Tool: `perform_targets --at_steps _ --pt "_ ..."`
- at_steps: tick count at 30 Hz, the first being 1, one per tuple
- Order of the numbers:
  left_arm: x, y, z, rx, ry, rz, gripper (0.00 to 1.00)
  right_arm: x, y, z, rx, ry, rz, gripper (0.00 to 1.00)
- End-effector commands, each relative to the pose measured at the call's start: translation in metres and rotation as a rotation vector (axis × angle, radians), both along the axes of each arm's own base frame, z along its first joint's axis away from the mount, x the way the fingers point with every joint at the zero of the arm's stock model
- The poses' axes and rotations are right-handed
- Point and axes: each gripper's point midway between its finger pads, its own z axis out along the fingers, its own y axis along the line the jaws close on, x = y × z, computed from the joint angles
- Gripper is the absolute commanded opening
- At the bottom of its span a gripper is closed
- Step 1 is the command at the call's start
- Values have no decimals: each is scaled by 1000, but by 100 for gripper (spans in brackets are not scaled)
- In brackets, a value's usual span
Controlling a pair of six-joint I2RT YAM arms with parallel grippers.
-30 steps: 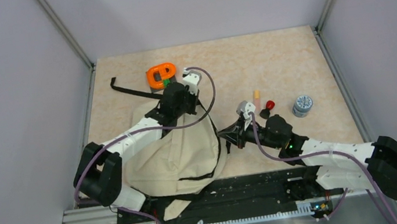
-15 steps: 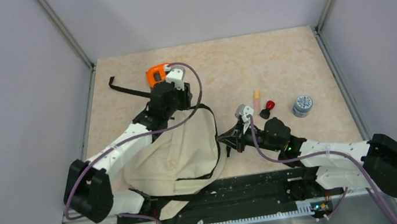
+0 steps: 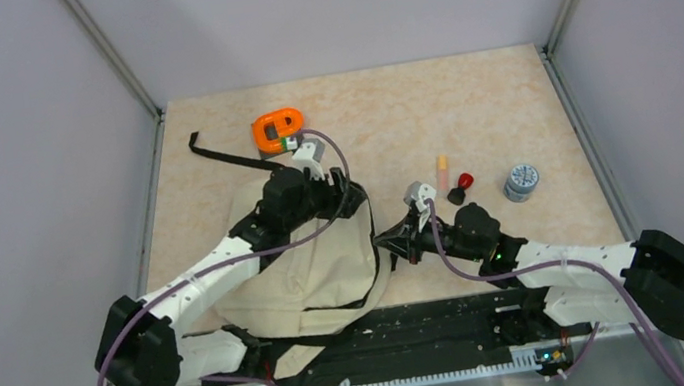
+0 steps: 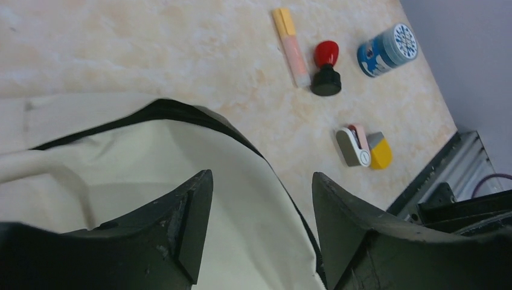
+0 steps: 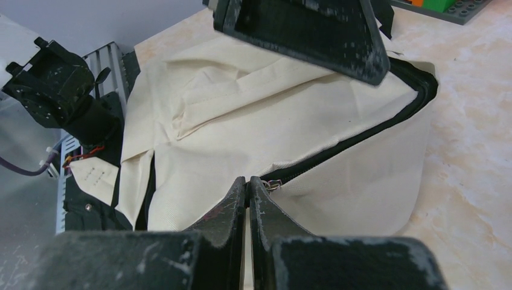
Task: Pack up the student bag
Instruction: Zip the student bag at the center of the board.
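The student bag (image 3: 298, 270) lies flat near the table's front left, beige with a black zipper line (image 5: 362, 139). My left gripper (image 3: 337, 199) hovers open over the bag's far edge. In the left wrist view its jaws (image 4: 259, 181) stand apart, with only bag cloth (image 4: 151, 157) below them. My right gripper (image 3: 382, 240) sits at the bag's right side. In the right wrist view its fingers (image 5: 248, 181) are pressed together on the zipper pull (image 5: 273, 183).
An orange object on a grey base (image 3: 277, 129) and a loose black strap (image 3: 222, 154) lie behind the bag. To its right lie a marker (image 3: 442, 168), a red-topped stamp (image 3: 461, 186), a blue tin (image 3: 521, 181) and a small grey and yellow item (image 4: 362, 147).
My left gripper has opened and let go of the bag's far edge, then drawn back toward the bag. The cloth has settled flatter. The right gripper has stayed shut in place.
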Motion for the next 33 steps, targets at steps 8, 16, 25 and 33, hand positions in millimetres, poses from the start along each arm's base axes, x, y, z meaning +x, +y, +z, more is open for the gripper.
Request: perform_targets --at_steps 8,16,25,33 --pt "-21 -44 -32 6 147 -128 66 -8 6 15 43 -39 42 0" --pt "-22 -53 -29 3 147 -150 20 -5 6 13 29 -48 35 0" --pt "-9 -56 -4 -8 63 -140 0 -9 8 7 -12 -51 68 0" --pt "20 -46 31 3 -53 -49 0 -37 22 5 -17 -56 179 0"
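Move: The stretch of the student bag's zipped rim to be pinched lies about 3 cm back, 4 cm right and 6 cm below the left hand. The zip pull, already in the right fingers, is roughly 10 cm back and 4 cm right of the left hand; out on the board, a red stamp stands some 7 cm ahead and 23 cm right, a stapler about 4 cm back and 23 cm right. From the right hand, that rim stretch is some 7 cm ahead. Bring the open left gripper down some 6 cm onto the bag's rim just ahead of the zip pull, swinging it about 4 cm right and 3 cm back and tipping the fingers about 12 degrees farther down. Shut the fingers on the rim cloth, then raise it about 1 cm. Meanwhile keep the right fingers shut on the zip pull, nearly still, sinking barely 1 cm late on. ##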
